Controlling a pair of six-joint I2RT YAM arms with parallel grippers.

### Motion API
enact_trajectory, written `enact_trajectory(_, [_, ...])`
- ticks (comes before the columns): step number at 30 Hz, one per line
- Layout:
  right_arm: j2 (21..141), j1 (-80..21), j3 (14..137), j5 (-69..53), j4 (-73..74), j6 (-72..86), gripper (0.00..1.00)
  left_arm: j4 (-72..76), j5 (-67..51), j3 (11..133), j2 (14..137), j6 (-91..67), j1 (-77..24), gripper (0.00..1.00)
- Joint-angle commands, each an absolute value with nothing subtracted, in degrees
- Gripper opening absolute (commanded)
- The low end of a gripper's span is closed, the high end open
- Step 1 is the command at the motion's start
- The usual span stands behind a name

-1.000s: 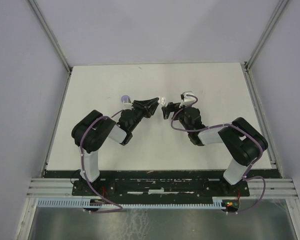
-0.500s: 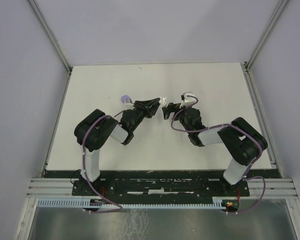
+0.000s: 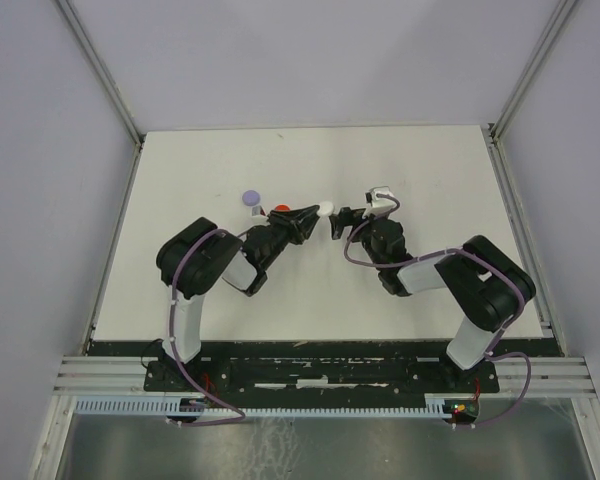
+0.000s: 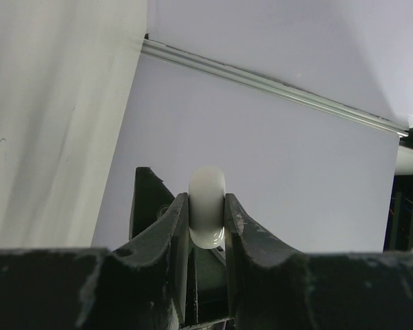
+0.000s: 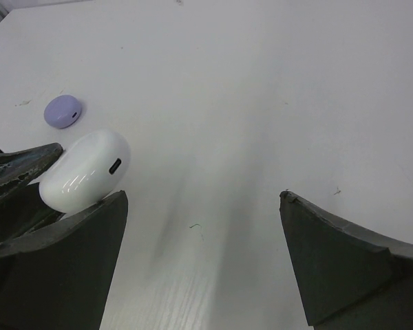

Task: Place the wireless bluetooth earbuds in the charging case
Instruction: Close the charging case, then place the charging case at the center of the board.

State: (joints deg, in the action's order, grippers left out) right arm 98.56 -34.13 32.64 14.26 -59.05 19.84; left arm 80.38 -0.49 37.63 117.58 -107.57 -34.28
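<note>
My left gripper (image 3: 318,211) is shut on a white, rounded charging case (image 4: 207,205), pinched edge-on between both fingers and held off the table. Seen from the right wrist, the case (image 5: 87,169) shows a small slot-shaped port and sits just above my right gripper's left fingertip (image 5: 117,201). My right gripper (image 5: 203,196) faces the left one, open wide, with only bare table between its fingers. In the top view its tips (image 3: 334,222) are just right of the case (image 3: 326,208). No earbuds can be made out in any view.
A lavender round disc (image 3: 251,198) lies on the white table (image 3: 420,170) behind the left gripper and also appears in the right wrist view (image 5: 63,111). A small red thing (image 3: 280,209) peeks out beside the left arm. Grey walls enclose the table.
My left gripper has shifted slightly toward the near side with the white case, closer to the right gripper. The red thing now shows behind it. Both jaws are unchanged.
</note>
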Motion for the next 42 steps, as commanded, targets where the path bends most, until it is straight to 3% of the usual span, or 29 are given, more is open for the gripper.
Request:
enact_trajectory(1, [95.8,-34.2,32.1,16.7,-63.0,19.0,1.0,84.2,-1.1,36.8,118.4,-108.4,-34.6,0.03])
enact_trajectory(13, [82.9,-33.6,30.8,32.1,-46.8,11.9,1.0,78.1,-5.4,36.6,120.0,-99.0,-34.6,0.03])
enact_trajectory(22, [72.9,-32.3,30.5,32.8,-38.8,9.8,1.0,70.4,-7.2,39.4,120.6,-90.3,-34.7,0.03])
enact_trajectory(32, [71.0,-31.9,30.2,31.6,-38.2,9.9,1.0,60.2,-4.1,42.2,118.0,-82.3,-35.2,0.04])
enact_trajectory(39, [70.7,-31.6,30.1,31.1,-38.3,9.9,1.0,55.7,-2.9,43.4,116.9,-78.9,-35.5,0.17])
enact_trajectory(42, [70.8,-31.5,30.1,30.8,-38.2,10.0,1.0,54.2,-2.5,43.5,116.3,-77.8,-35.6,0.33])
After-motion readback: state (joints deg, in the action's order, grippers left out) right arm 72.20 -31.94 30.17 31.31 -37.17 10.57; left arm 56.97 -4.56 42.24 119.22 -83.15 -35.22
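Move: The white charging case is already shut between my left fingers. The bare patch of table it is going to lies about 11 cm below, some 2 cm to the right and 1 cm back. From my left hand the orange case is about 8 cm ahead, 10 cm left and 11 cm down; the lavender case is 12 cm ahead, 18 cm left, equally low. From my wide-open right hand the white case is roughly 7 cm left, level ahead, 2 cm higher. I take my left hand almost straight down about 10 cm to the table, keeping my pinch on the white case and rolling my wrist some 30 degrees so its left side comes up. Meanwhile my right hand, still wide open, pulls away from the case to the right and up, swinging roughly 20 degrees clockwise, then waits. ##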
